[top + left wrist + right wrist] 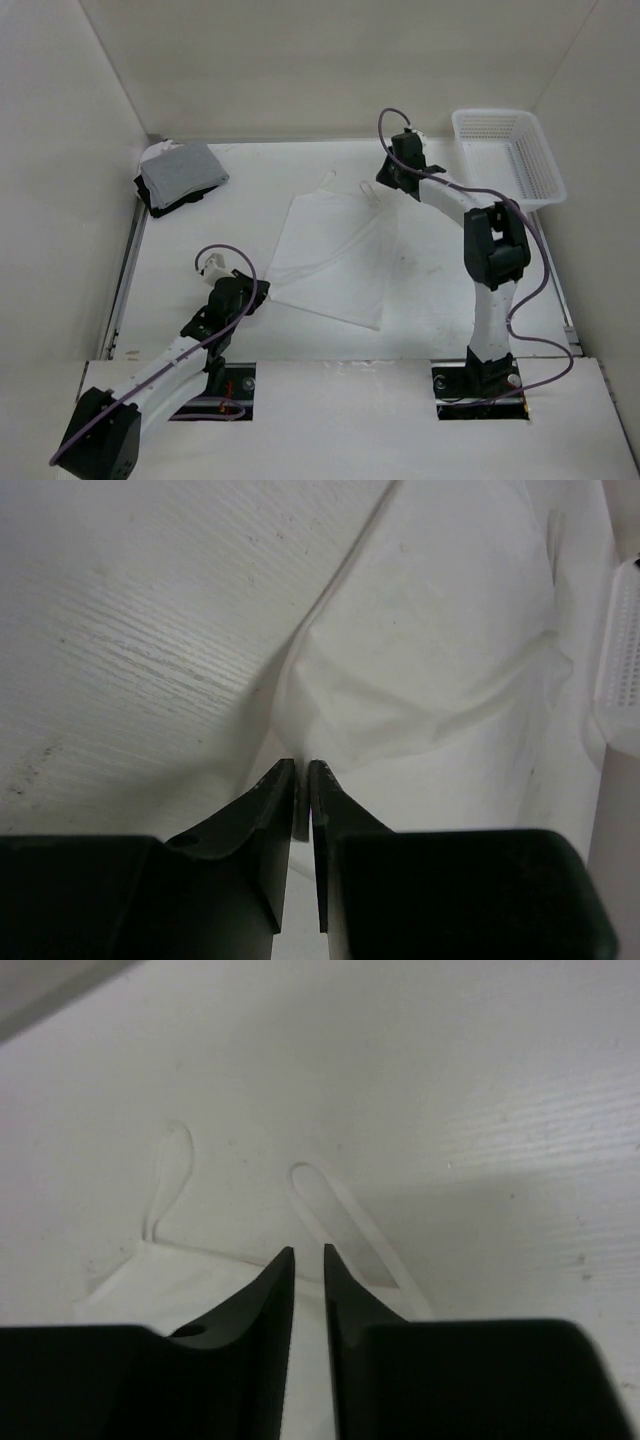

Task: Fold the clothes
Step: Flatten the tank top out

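Note:
The clothes point(335, 255), a thin white garment, lie spread flat mid-table with two narrow loop straps point(370, 190) at the far end. My left gripper point(265, 292) sits at the garment's near left corner. In the left wrist view its jaws point(301, 765) are pressed together on a sliver of that fabric, and the rest of the garment point(440, 650) stretches away ahead. My right gripper point(383, 185) is at the garment's top edge. In the right wrist view it point(308, 1252) stands between the straps point(170, 1175) point(345, 1215), jaws almost together but empty, above the white fabric point(160, 1285).
A folded grey-and-black clothes pile point(180, 175) lies at the back left corner. A white mesh basket point(510, 150) stands at the back right, its edge also seen in the left wrist view point(620, 650). White walls close in the table on three sides.

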### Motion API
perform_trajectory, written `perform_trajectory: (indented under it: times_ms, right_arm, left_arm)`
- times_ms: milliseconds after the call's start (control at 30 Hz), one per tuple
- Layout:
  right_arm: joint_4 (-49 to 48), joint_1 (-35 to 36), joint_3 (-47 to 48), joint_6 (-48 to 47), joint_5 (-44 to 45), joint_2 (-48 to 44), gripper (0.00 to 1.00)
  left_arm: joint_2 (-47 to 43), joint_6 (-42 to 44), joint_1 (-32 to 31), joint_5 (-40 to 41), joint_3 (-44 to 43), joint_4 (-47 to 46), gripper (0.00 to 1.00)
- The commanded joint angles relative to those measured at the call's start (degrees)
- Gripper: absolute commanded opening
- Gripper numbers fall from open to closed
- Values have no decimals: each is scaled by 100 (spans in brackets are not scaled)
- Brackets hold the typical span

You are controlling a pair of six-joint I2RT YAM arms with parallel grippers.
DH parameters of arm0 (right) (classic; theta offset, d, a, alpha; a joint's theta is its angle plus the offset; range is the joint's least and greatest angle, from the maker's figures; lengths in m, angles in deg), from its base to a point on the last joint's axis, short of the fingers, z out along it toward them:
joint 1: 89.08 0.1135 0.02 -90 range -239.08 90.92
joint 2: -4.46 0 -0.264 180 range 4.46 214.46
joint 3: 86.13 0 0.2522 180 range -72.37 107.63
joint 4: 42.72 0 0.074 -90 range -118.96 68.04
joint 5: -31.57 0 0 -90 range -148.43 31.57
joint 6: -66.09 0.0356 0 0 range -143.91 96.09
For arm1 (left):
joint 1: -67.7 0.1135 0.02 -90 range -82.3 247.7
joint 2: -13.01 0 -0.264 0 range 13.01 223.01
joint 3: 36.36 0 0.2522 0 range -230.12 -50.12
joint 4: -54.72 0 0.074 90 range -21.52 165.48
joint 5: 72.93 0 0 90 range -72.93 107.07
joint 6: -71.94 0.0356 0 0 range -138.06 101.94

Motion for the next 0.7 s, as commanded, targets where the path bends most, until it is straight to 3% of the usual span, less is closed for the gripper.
perform_trajectory:
  times_ms: [0,67,100,267,367,500,667]
  right_arm:
    - [-633,-7,-1278,-131,138,-1364,32]
    - [-1204,229,-2666,132,270,-2225,41]
    - [-1503,431,-3665,481,418,-2813,42]
    - [-1218,1634,-6062,1563,963,-4537,40]
    - [-18,2565,-6592,2389,1359,-5547,43]
    - [1189,3155,-6584,2856,1483,-6296,47]
    - [1326,3543,-6786,3331,958,-6458,45]
  left_arm:
    - [391,-84,-336,253,-157,-717,11]
    - [515,-40,-399,315,-166,-744,11]
    - [524,-14,-364,307,-166,-726,10]
    - [182,188,-232,183,-183,-499,9]
    - [-28,258,-232,175,-183,-253,9]
    - [-126,276,-179,175,-130,-190,9]
    - [-47,294,-205,157,-130,-225,9]
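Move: The tank top's bottom right corner lies about 38 cm back from the right hand, 1 cm to its left and 9 below. The corner pinched by the left hand is some 29 cm back and 25 left of the right hand; the right strap is 2 cm ahead and 2 left, the white basket 7 ahead and 26 right. From the left hand, the bottom right corner is roughly 9 cm back and 24 right. Right hand sweeps back about 36 cm to the bottom right corner, fingers opening; left keeps pinching its corner. ##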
